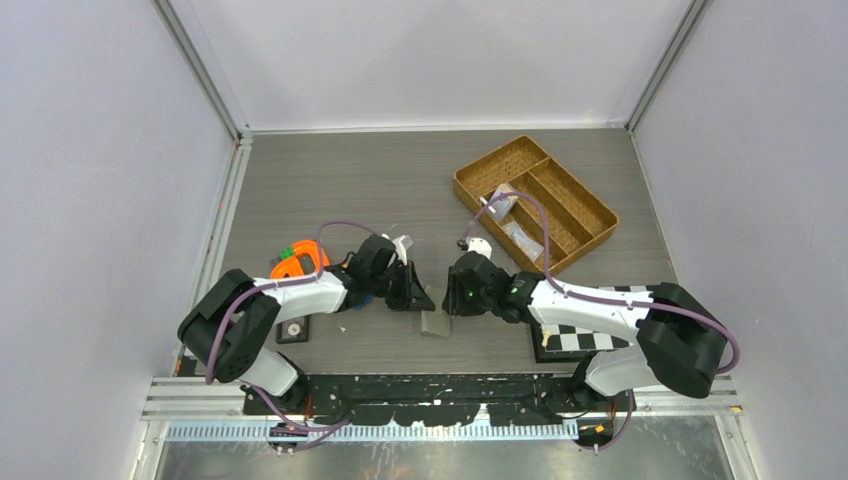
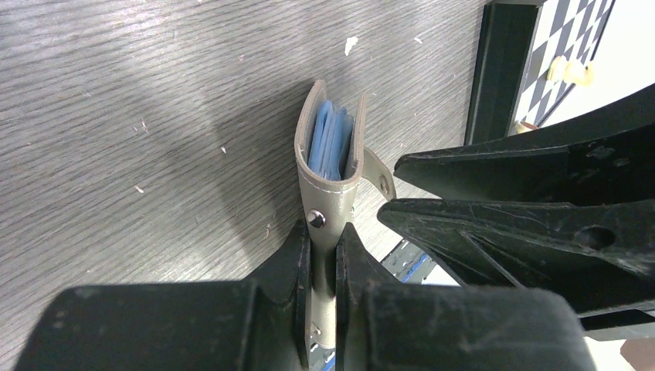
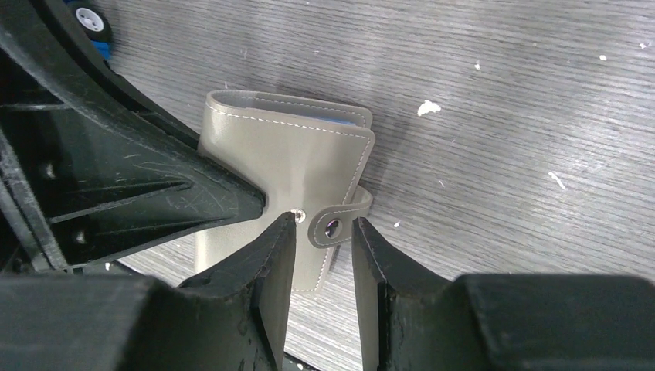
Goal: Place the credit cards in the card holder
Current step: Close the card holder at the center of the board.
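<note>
The grey card holder is folded, near the table's front edge between my two arms. My left gripper is shut on its spine edge, holding the card holder edge-on; light blue pockets show between its covers. My right gripper is open, its fingertips on either side of the snap tab, which sticks out from the card holder. In the top view the left gripper and right gripper nearly meet over it. The credit cards are hidden from view.
A wicker basket with clear bags stands at the back right. An orange object and a black tile with a dial lie by the left arm. A checkerboard lies under the right arm. The table's front edge is close.
</note>
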Robot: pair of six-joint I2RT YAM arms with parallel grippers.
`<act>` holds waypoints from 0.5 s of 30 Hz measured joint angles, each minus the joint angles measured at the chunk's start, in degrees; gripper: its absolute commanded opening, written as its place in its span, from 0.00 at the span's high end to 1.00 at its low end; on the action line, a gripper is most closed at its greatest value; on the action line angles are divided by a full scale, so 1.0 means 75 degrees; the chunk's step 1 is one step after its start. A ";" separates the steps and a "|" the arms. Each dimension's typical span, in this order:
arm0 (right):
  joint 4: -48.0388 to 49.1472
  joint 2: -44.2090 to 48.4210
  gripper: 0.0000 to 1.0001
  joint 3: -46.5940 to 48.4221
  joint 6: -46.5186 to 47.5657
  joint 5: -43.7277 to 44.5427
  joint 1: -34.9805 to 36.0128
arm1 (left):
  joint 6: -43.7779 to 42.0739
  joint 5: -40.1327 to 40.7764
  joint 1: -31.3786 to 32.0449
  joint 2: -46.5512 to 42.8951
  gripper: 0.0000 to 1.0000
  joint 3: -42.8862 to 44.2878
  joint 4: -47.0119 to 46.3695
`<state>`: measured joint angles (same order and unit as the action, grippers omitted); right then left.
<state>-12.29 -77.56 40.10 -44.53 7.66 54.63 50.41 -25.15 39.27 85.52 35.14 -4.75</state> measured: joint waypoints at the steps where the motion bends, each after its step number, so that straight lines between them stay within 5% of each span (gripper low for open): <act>1: -0.0012 -0.0032 0.66 0.0012 0.0015 0.0017 0.0003 | -0.0003 0.0000 0.0000 0.0000 1.00 0.0000 0.0000; 15: -0.0146 -0.0119 0.92 0.0087 0.0087 0.0114 0.0003 | -0.0006 0.0003 0.0000 0.0000 1.00 0.0000 0.0003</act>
<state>-13.39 -78.46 40.75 -43.88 8.51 54.65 50.37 -25.12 39.27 85.52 35.14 -4.73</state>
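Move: The strap's snap end sits almost at the right hand's fingertips, about 1 cm ahead and 1 cm below, straight in line. The card holder's body, in the left hand's grip, is roughly 3 cm to the right hand's left and level with it in reach. The blue toy lies about 16 cm left and 1 cm ahead, the wicker basket some 20 cm ahead and 16 cm right. From the left hand, the strap end is about 3 cm right and 1 cm back. Barely travelling, with only about half a centimetre of sinking at the start, the right hand closes its fingers from a bit over a third open to nearly shut. The fingertips straddle the card holder's loose strap and pinch its snap end from both sides. The left hand stays still and keeps its grip on the holder. ##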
